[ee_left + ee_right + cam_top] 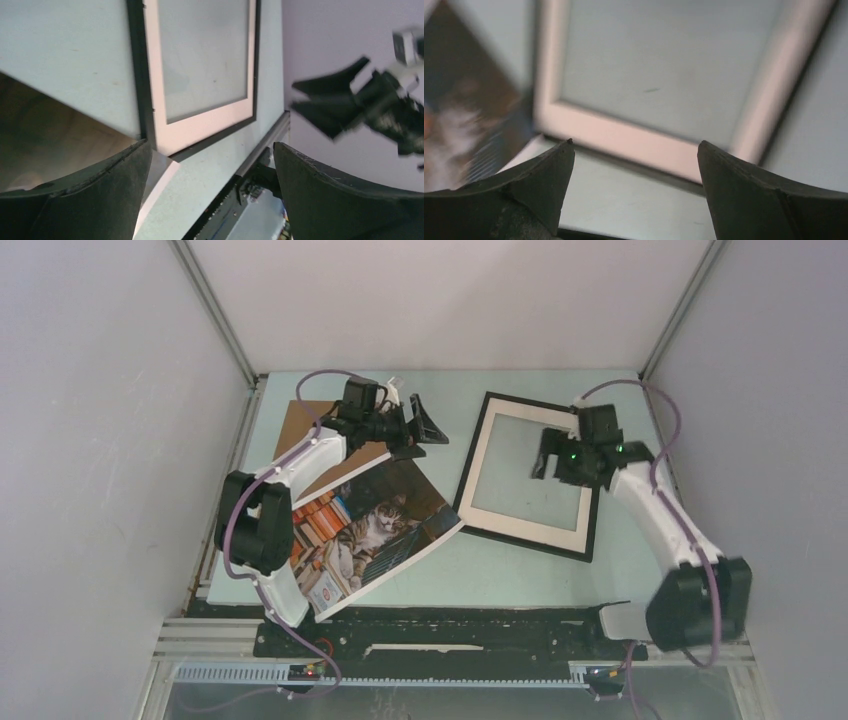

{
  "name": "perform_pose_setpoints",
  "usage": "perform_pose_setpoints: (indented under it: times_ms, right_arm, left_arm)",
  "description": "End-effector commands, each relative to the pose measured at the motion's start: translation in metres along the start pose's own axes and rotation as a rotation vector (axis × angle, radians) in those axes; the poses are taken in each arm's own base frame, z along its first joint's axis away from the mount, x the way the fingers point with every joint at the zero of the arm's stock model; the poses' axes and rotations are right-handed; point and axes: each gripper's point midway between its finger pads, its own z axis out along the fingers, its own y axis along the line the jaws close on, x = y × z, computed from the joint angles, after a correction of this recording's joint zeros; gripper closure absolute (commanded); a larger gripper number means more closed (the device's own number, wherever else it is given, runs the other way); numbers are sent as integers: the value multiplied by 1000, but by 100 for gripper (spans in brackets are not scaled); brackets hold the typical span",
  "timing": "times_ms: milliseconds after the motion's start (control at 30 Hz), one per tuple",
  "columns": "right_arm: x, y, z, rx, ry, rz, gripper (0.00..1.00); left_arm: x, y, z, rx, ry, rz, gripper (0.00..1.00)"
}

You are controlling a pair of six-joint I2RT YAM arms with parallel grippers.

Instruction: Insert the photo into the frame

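Observation:
The photo [375,530], a print of a cat among books, lies tilted on the table at the left, and its white-edged corner [159,169] shows beside my left fingers. To its right, the black frame [525,538] lies flat with a white mat [480,455] inside it. Over the photo's far corner hangs my left gripper [428,430], open and holding nothing. My right gripper [548,455] hovers over the frame's middle, open and empty. In the right wrist view the frame [644,137] fills the centre and the photo [469,125] is a blur at the left.
A brown cardboard board [305,435] lies partly under the photo and my left arm at the back left. Grey walls close in the table on three sides. A black rail [450,625] runs along the near edge.

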Motion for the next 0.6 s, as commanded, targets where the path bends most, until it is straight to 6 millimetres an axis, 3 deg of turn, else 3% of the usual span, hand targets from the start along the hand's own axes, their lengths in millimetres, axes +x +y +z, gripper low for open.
perform_pose_setpoints:
  times_ms: [0,100,200,400,567]
  right_arm:
    - [9,115,-34,-511,-119,171,0]
    - [48,170,-40,-661,-1,195,7]
    - [77,203,-32,-665,24,196,9]
    - [118,226,2,-707,88,423,14]
    - [140,230,33,-702,98,472,28]
  left_arm:
    - [-20,-2,-36,-96,-118,114,0]
    - [-20,-1,-54,-145,-166,138,0]
    - [-3,8,-67,-160,-168,121,0]
    - [33,14,-99,-209,-178,152,0]
    - [47,12,-120,-240,-198,185,0]
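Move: Below and across from the right hand lies the photo, its middle some 42 cm left, 5 cm back and 13 cm down; the photo's right corner is nearer, about 24 cm left and 4 cm back. The frame's middle lies 8 cm left and 7 cm ahead of that hand, at table height too. From the left hand the photo's middle is roughly 14 cm left, 9 cm back and 17 cm down, the frame's middle 19 cm right and 3 cm ahead. Sweeping fast to the left by about 23 cm and back some 9 cm, the right hand crosses the frame's near part to the photo's right corner, sinking late while the wrist rolls some 40 degrees to point the fingers leftward; they narrow a little, with no contact visible. The left hand, fingers wide, goes left and then back over the photo, rising slightly. ##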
